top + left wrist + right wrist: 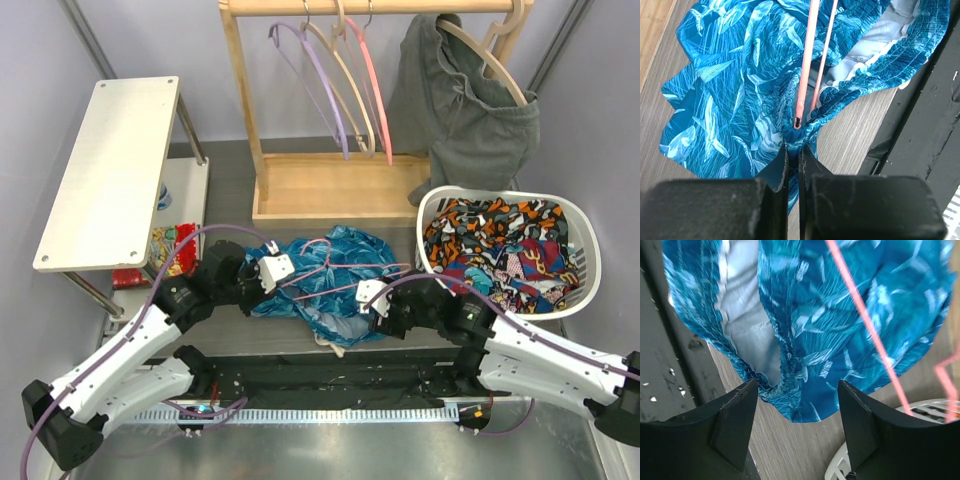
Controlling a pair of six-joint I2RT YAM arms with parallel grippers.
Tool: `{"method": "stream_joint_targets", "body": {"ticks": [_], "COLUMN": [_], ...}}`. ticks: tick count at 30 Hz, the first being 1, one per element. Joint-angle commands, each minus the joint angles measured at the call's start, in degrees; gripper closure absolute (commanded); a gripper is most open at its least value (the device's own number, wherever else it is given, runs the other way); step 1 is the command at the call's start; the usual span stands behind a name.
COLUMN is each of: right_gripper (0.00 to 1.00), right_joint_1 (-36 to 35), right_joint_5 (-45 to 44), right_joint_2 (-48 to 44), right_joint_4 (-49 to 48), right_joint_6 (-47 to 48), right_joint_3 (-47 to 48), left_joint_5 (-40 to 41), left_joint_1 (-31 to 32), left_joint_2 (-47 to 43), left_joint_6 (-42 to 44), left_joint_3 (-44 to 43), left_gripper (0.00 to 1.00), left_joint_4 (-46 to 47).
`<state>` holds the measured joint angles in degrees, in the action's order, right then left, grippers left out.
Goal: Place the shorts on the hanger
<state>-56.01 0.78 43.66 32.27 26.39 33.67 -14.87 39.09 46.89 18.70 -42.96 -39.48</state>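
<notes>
The blue leaf-print shorts (335, 275) lie bunched on the table between my two arms. The thin pink wire hanger (330, 262) rests across them. My left gripper (276, 268) is at their left edge. In the left wrist view it (795, 149) is shut on a fold of the shorts (730, 90), and the hanger's wire corner (800, 107) pokes into the fabric just past the fingertips. My right gripper (366, 296) sits at the shorts' near right edge. It (797, 390) stands open with the waistband hem (790, 390) just beyond its tips and bare table between the fingers.
A white basket (500, 192) of patterned clothes stands at the right, its rim (932, 407) close to my right fingers. Behind are a wooden rack (330, 190) with hangers (350, 90) and a grey garment (470, 110). A white shelf (110, 165) stands at the left.
</notes>
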Motion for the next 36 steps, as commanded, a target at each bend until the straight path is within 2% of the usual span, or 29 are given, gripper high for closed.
{"method": "stream_joint_targets", "body": {"ticks": [1,7,12,14,15,17,18,19,24,29,36], "right_gripper": [0.30,0.33,0.37,0.39,0.54,0.77,0.93,0.99,0.99,0.99,0.99], "right_joint_1": [0.11,0.20,0.20,0.90,1.34,3.96,5.37,6.86,20.03,28.57,40.35], "right_joint_5": [-3.32,-4.38,-3.24,-2.80,-2.62,-1.66,-1.48,-1.57,3.44,6.16,16.25], "right_joint_2": [2.39,5.12,6.26,6.61,7.05,7.40,7.49,7.32,2.15,-3.67,2.56], "right_joint_4": [-9.06,-14.95,-14.87,-14.69,-14.78,-14.43,-13.82,-12.25,-6.09,-4.15,-2.04], "right_joint_6": [-0.20,3.14,4.28,7.61,8.84,10.61,10.70,10.78,13.68,15.44,12.73], "right_joint_3": [-1.15,-5.19,-6.86,-8.79,-9.41,-10.29,-10.03,-8.81,-5.81,-5.72,-0.28], "left_joint_5": [0.28,-0.33,-0.68,-2.35,-2.87,-4.28,-4.55,-4.72,-4.64,-5.69,-5.96], "left_joint_1": [-0.42,-1.30,-1.91,-2.18,-2.53,-2.97,-3.75,-4.02,-7.53,-9.56,-9.56], "left_joint_2": [0.04,0.13,-0.22,0.12,0.21,0.39,0.39,0.04,-5.66,-8.39,-10.60], "left_joint_6": [-1.38,-2.61,-2.18,-0.52,-0.33,-0.24,-0.07,0.28,5.72,9.25,16.28], "left_joint_3": [-3.09,-3.88,-4.24,-5.03,-5.38,-6.61,-7.13,-7.31,-7.93,-8.46,-7.76], "left_gripper": [1.00,1.00,1.00,1.00,1.00,1.00,1.00,1.00,1.00,1.00,1.00], "left_joint_4": [0.29,-0.50,-2.17,-4.18,-4.89,-6.64,-7.18,-8.06,-11.84,-17.11,-22.39]}}
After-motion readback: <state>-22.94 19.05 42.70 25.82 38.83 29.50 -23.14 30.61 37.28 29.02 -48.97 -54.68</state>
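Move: The nearer right-hand part of the shorts' open waistband lies under the open right fingers, some 2 cm ahead, 1 cm to the right and 6 cm below. From that hand the hanger's free right end is about 9 cm ahead, 6 cm right and 3 cm higher, with the laundry basket's middle roughly 17 cm ahead and 28 cm right. From the left hand that waistband spot lies about 19 cm right, 4 cm back and 8 cm down. The right hand sinks about 6 cm onto the waistband, shuts its fingers on the edge, then swings forward, right and up, pulling the band out towards the hanger's free end. The left hand keeps its pinch on the band around the hanger's left end and, mostly late on, rises some 4 cm while drawing left and back, against the right hand's pull. ##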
